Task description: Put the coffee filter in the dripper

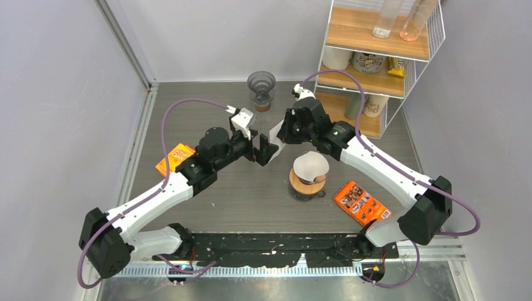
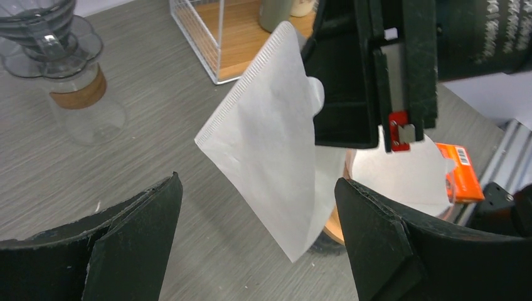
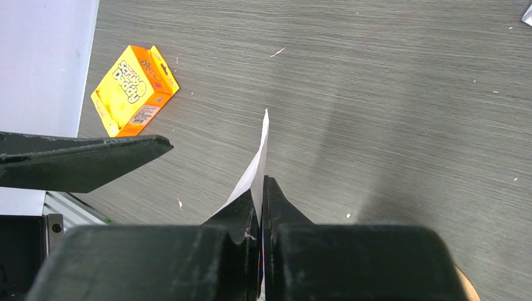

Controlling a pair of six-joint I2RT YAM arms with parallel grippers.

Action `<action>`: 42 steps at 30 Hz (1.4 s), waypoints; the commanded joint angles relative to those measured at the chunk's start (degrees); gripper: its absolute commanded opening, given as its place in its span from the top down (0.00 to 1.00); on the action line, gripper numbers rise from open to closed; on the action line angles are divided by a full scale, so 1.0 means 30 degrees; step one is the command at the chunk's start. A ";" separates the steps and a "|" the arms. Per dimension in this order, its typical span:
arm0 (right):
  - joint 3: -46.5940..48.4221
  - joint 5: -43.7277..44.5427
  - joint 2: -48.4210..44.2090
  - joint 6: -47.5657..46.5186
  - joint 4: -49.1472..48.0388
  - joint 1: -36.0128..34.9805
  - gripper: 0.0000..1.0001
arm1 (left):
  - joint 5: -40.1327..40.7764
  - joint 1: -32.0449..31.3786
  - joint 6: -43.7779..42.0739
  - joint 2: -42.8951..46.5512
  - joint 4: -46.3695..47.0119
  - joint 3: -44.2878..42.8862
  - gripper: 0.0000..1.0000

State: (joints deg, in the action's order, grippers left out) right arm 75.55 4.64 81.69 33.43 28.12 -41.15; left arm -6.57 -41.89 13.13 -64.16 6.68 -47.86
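A white paper coffee filter (image 2: 270,144) hangs in the air over the middle of the table, folded flat and point down. My right gripper (image 3: 263,183) is shut on its upper edge, and the filter (image 3: 258,160) sticks out past the fingertips. My left gripper (image 2: 257,182) stands wide open with one finger on each side of the filter's lower tip, touching nothing. From above, the filter (image 1: 274,133) sits between the left gripper (image 1: 266,152) and the right gripper (image 1: 283,128). The grey dripper (image 1: 261,83) stands on a glass carafe (image 2: 81,106) at the back of the table, apart from both grippers.
A stack of filters on a round wooden holder (image 1: 310,169) stands just right of the grippers. An orange box (image 1: 174,157) lies on the left, an orange packet (image 1: 362,202) at the front right. A wire shelf (image 1: 376,56) with cups fills the back right corner.
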 commanded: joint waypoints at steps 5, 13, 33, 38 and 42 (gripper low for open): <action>0.1117 0.0420 0.0084 0.0282 0.0087 -0.0113 0.95 | 0.5895 -0.0870 -0.0528 -0.0943 -0.0379 -0.1901 0.02; 0.1173 -0.0396 0.0359 -0.0190 -0.0085 -0.0119 0.95 | 0.8313 -0.1236 -0.0613 -0.1597 -0.0894 -0.2430 0.06; 0.1703 -0.1270 0.0787 -0.1735 0.0492 -0.0155 0.95 | 0.6716 -0.1447 -0.1536 -0.3194 -0.0232 -0.3279 0.60; 0.1709 -0.1193 0.0973 -0.2163 0.0897 -0.0113 0.95 | 0.7284 -0.1447 -0.1343 -0.3349 0.0168 -0.3256 0.86; 0.1755 -0.0923 0.1137 -0.2580 0.1295 -0.0130 0.95 | 0.8180 -0.1447 -0.1087 -0.3443 -0.0202 -0.3467 0.92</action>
State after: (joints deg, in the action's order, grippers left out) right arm 78.24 1.17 84.84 27.94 30.61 -41.21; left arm 14.33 -46.04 9.02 -74.41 3.77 -55.37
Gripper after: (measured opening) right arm 0.060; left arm 0.102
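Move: The filter, pinched in the right hand, has its middle about 4 cm ahead of the left hand, 3 cm to its right and 2 cm lower. For the right hand it lies at the fingertips, some 2 cm to the left and 1 cm lower. From the left hand, the glass dripper stands roughly 26 cm ahead, 2 cm left and 11 cm lower; the already filled dripper is about 9 cm back, 14 cm right and 12 cm lower. Forward about 4 cm and slightly left goes the open left hand to the filter's free edge, turning some 15 to 20 degrees counter-clockwise; it then eases back right, dips about 2 cm, rolls a little and closes, pinching the edge between its fingertips. The right hand keeps its pinch, drifting just 1 cm left and finally sinking slightly. ##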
